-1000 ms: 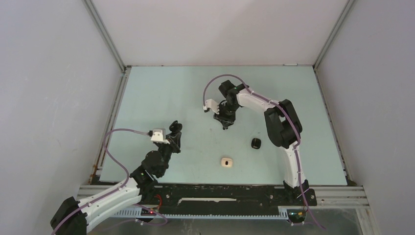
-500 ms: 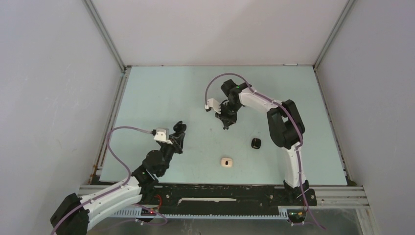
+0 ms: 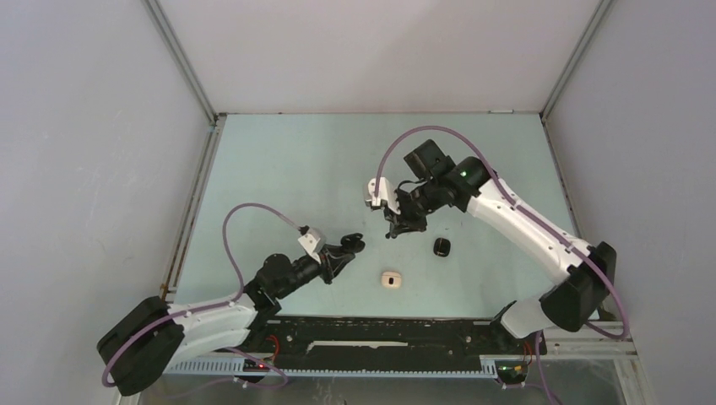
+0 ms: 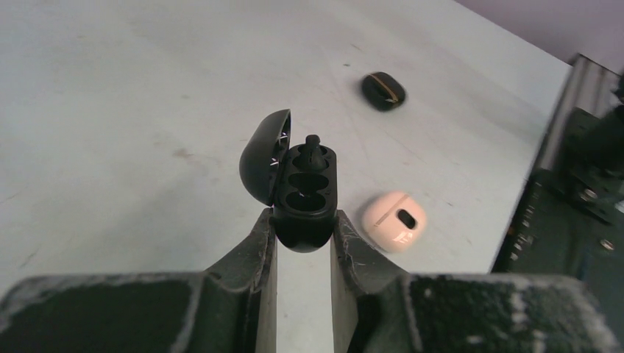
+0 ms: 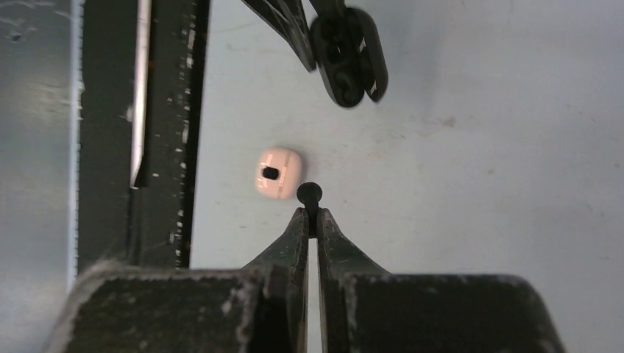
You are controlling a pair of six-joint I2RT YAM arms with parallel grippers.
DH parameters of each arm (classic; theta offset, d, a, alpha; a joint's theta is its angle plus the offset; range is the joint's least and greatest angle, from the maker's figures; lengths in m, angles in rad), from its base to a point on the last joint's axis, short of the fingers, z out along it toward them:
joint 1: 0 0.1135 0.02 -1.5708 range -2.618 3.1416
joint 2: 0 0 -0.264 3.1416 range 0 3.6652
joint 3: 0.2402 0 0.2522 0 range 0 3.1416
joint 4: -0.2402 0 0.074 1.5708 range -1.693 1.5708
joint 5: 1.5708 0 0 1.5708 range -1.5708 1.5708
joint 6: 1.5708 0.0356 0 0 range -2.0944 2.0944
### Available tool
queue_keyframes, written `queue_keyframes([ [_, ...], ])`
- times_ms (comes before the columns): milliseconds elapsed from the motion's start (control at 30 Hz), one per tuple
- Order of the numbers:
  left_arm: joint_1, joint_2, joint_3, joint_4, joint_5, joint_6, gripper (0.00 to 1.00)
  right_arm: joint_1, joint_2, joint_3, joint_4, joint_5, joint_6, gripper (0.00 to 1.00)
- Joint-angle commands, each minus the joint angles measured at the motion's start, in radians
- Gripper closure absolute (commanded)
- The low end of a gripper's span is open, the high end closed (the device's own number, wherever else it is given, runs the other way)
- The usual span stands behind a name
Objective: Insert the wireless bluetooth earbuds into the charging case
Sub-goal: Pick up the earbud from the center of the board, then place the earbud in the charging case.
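Note:
My left gripper [image 4: 304, 220] is shut on the base of an open black charging case [image 4: 305, 193], whose lid is swung to the left. One black earbud [image 4: 312, 145] sits in its far slot, and the two nearer slots are empty. My right gripper [image 5: 310, 217] is shut on the stem of another black earbud [image 5: 309, 194], held above the table. In the top view the right gripper [image 3: 395, 229] hangs to the upper right of the left gripper [image 3: 350, 247] and the held case [image 3: 355, 244]. The right wrist view shows that case [image 5: 349, 55] ahead of the earbud.
A closed cream case [image 3: 389, 279] lies on the table near the front edge, just right of the left gripper. A closed black case [image 3: 442, 247] lies further right. The black base rail [image 3: 405, 333] runs along the near edge.
The right gripper has shut on the black earbud and lifted it. The left arm has swung right toward the table's middle, carrying the open case.

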Motion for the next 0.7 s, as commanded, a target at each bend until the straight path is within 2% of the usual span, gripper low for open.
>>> queue_keyframes([
  [0, 0.006, 0.065, 0.039, 0.179, 0.227, 0.016, 1.0, 0.041, -0.037, -0.042, 0.048, -0.025, 0.148, 0.99],
  [233, 0.006, 0.196, 0.049, 0.356, 0.392, -0.043, 1.0, 0.14, 0.01, -0.035, 0.127, 0.015, 0.266, 0.99],
  [667, 0.005, 0.23, 0.052, 0.404, 0.422, -0.066, 1.0, 0.237, 0.074, -0.01, 0.178, 0.063, 0.319, 0.99],
])
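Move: The open black charging case, already held in the left fingers, lies about 8 cm to the left of the right hand, level with it front to back and some 9 cm lower. The earbud already in the right fingers is about 9 cm right of the left hand, 1 cm ahead and 9 cm up. Almost beneath the right hand, 19 cm down and 1 cm back, sits the pink case; the small black box is 12 cm right, 7 cm ahead, equally low. Both hands draw back towards the base by about 5 cm while closing on each other: the right carries its pinched earbud leftward some 5.5 cm towards the left hand's open charging case, rising a touch and then sinking to end 2 cm lower, with a slight tilt. The left hand brings the case 4 to 5 cm rightward and 2 cm up to meet it, swinging clockwise a little over 20 degrees, and both grips stay shut as they slow with the earbud close over the wells. ##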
